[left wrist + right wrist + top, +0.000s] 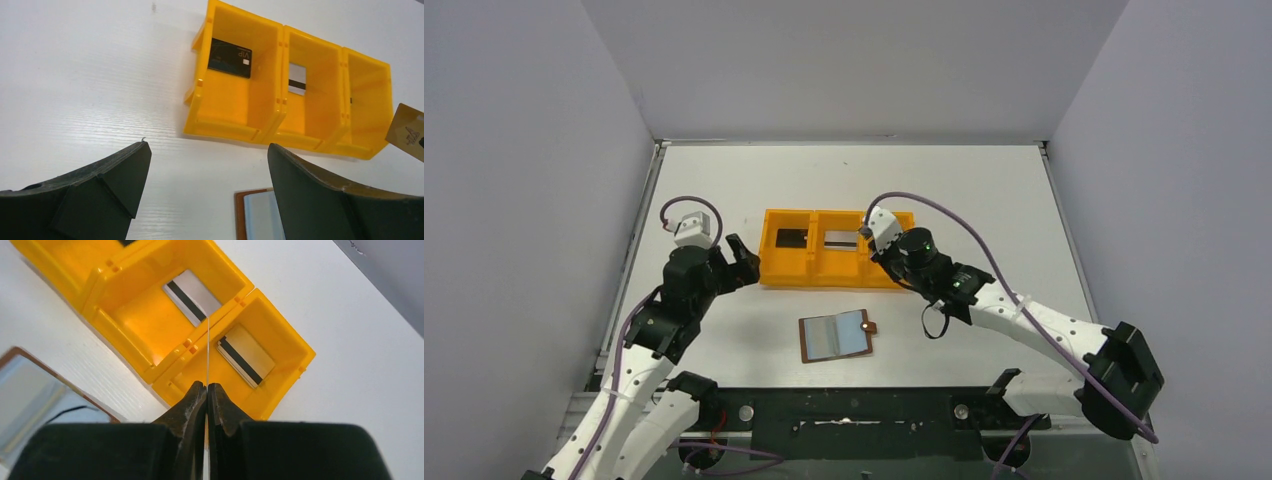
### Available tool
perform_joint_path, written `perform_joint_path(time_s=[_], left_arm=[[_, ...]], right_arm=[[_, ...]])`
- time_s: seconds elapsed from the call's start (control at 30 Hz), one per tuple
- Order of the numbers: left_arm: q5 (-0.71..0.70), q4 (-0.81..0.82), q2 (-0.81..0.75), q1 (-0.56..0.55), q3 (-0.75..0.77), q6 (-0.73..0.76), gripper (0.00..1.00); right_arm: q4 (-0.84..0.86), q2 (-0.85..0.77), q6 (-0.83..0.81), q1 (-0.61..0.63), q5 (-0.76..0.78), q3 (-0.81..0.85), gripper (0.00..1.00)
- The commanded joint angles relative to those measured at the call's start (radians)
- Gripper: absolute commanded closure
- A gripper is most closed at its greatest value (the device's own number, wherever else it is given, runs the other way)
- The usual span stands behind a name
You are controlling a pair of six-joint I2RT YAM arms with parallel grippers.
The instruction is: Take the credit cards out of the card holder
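The card holder (836, 337) lies open and flat on the table in front of the orange tray (774, 270); its pale blue pockets face up and the snap tab is at its right. My right gripper (876, 243) hovers over the tray's right compartment. It is shut on a tan-gold card (406, 131) that shows edge-on (207, 350) in the right wrist view. A black card (230, 57) lies in the left compartment and a silvery card (297, 80) in the middle one. A pale card with a dark stripe (246, 360) lies in the right compartment. My left gripper (208, 147) is open and empty, left of the tray.
The tray's three compartments run left to right across the table's middle. White side walls close in the table on both sides. The right arm's purple cable arcs above the tray's right end. A corner of the card holder (255, 212) shows beside my left gripper's right finger.
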Motion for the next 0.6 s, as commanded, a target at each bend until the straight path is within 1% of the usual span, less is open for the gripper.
perform_joint_path(time_s=[0.0,0.13,0.2,0.3,0.47,0.57], left_arm=[[-0.078,-0.007,-0.007,0.006,0.006,0.071,0.11],[-0.082,-0.013,0.003,0.006,0.006,0.065,0.11],[-0.079,-0.01,0.008,0.005,0.005,0.067,0.11],[-0.078,-0.004,0.013,0.006,0.005,0.067,0.12],[-0.065,0.005,0.024,0.006,0.005,0.069,0.11],[-0.057,0.007,0.024,0.005,0.009,0.072,0.12]], right_arm=[[-0.006,0.09,-0.311,0.018,0.102,0.044,1.0],[-0.01,0.125,-0.439,0.01,0.103,0.052,1.0],[-0.008,0.127,-0.488,-0.008,0.064,0.05,1.0],[-0.007,0.127,-0.555,-0.029,-0.039,0.046,1.0],[-0.034,0.164,-0.607,-0.078,-0.159,0.083,1.0],[-0.065,0.206,-0.669,-0.089,-0.164,0.11,1.0]])
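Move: The right hand already pinches a gold credit card; the right compartment of the orange tray, where it is being taken, has its middle about 4 cm ahead, 5 cm to the right and 10 cm below. The middle compartment lies about 4 cm ahead and 7 cm to the left, the open card holder some 16 cm back and 7 cm left. From the idle left hand, the right compartment is roughly 30 cm right, 7 cm ahead and 11 cm lower. Keeping its pinch on the credit card, the right hand sinks about 5 cm towards the tray's right compartment while the wrist rolls its left side down some 25 degrees. The drop then stops and the hand eases on forward over that compartment, some 3 cm forward and a little to the right in all, turning counter-clockwise, fingers still shut. ##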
